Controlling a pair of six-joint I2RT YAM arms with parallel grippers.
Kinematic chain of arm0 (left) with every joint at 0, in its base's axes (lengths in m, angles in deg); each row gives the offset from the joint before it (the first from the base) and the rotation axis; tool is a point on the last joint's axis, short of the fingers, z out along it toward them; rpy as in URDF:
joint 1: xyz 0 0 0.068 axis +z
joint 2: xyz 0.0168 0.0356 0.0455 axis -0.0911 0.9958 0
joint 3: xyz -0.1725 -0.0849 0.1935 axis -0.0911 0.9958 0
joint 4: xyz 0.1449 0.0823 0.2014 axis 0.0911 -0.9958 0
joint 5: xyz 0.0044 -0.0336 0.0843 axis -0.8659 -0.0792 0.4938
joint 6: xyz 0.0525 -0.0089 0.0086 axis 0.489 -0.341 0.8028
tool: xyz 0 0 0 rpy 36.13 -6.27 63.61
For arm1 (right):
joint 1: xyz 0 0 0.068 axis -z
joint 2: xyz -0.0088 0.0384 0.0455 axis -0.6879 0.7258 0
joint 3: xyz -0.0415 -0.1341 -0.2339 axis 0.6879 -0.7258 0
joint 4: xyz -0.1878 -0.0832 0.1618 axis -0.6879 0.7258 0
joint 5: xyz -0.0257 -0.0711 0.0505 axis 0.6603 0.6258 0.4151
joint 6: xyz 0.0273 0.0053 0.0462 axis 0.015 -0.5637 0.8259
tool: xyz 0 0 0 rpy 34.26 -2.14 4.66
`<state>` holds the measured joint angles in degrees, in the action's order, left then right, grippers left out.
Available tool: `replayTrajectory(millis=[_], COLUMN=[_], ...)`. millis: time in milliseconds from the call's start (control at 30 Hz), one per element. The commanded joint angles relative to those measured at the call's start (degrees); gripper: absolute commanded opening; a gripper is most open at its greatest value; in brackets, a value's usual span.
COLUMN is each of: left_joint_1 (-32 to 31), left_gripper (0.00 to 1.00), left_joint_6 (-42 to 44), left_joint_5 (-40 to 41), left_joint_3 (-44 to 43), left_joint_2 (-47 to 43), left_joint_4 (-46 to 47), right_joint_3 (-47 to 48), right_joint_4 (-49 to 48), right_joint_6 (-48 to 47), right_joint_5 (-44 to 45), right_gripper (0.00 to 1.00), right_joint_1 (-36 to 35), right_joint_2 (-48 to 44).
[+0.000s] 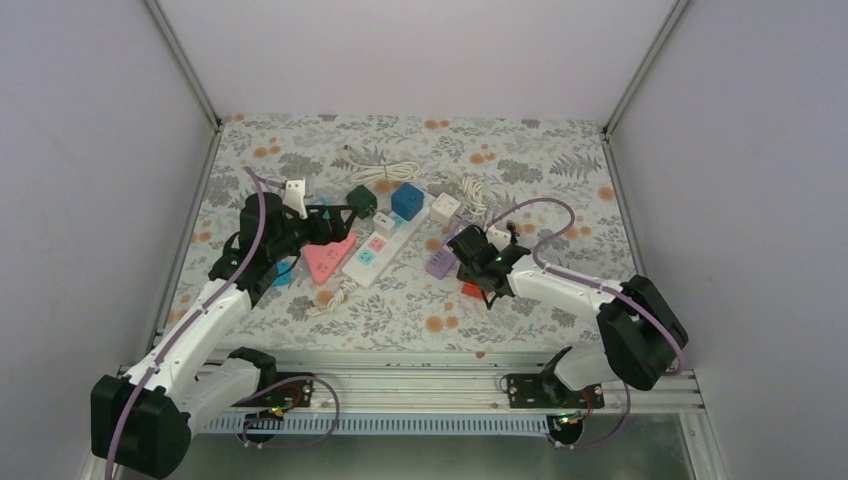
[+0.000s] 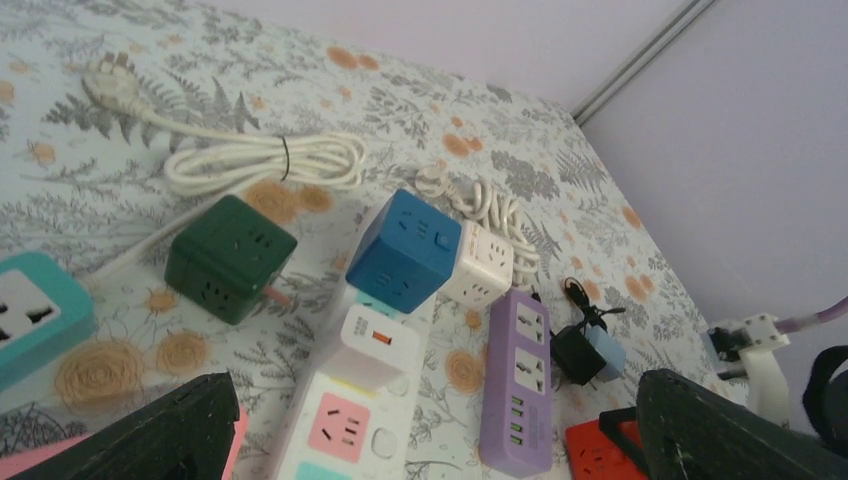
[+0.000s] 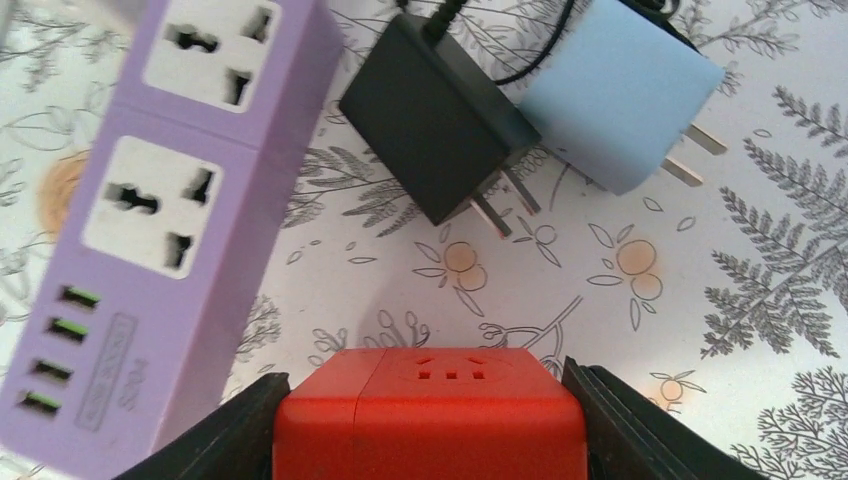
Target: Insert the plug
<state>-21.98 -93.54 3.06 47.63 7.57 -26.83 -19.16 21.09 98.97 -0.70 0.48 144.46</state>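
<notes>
My right gripper is shut on a red cube socket, one finger pressed against each side, low over the table; the two also show in the top view. Just beyond the cube lie a black plug adapter and a light blue plug adapter, prongs out, beside a purple power strip. My left gripper is open and empty, held above a white power strip that has a white charger plugged in. In the top view the left gripper hovers between a pink triangular strip and the white strip.
A blue cube socket sits on the far part of the white strip, with a green cube socket to its left and a white cube socket to its right. A coiled white cable lies farther back. A teal strip is at the left. Walls enclose the table.
</notes>
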Motion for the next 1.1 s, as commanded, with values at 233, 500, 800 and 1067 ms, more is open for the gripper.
replayTrajectory(millis=[233,500,800,1067], left_joint_1=[-6.8,-15.2,-21.5,-25.2], left_gripper=[1.00,1.00,1.00,1.00], left_joint_6=[-2.2,-8.8,-14.2,-13.3], left_joint_5=[3.9,1.4,-2.4,-0.8], left_joint_3=[3.8,5.1,-2.5,-13.8], left_joint_2=[0.4,2.7,9.6,19.7], left_joint_4=[4.8,11.3,8.2,0.9], right_joint_3=[-1.3,-2.1,-2.4,-2.9], right_joint_4=[-9.4,-21.6,-33.0,-36.7], right_joint_6=[3.6,10.3,13.6,13.2], right_joint_5=[-8.4,-16.5,-20.6,-24.2], right_gripper=[0.61,0.60,0.58,0.58], right_joint_1=[0.5,0.5,0.5,0.5], right_joint_2=[-13.8,-19.1,-18.8,-17.0])
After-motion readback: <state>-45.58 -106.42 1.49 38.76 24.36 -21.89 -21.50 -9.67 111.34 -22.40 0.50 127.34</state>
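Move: The red cube sits on the table already gripped between the right hand's fingers. The purple strip's middle is about 6 cm ahead and 7 cm left of that hand; the black adapter is some 7 cm ahead and 1 cm right, with the light-blue adapter about 7 cm ahead and 6 cm right, all just below the fingers' height. From the wide-open left hand, the cube is roughly 28 cm to the right, 5 cm back and 18 cm below. The red cube, still gripped by the right hand, is carried up some 15 cm and left about 10 cm, while the wrist rolls roughly 50 degrees so the downward fingers swing to point left, towards the other gripper. The left hand, open throughout, comes about 15 cm right towards the cube, drawing back 5 cm, sinking a little first, and turning clockwise about 20 degrees. ##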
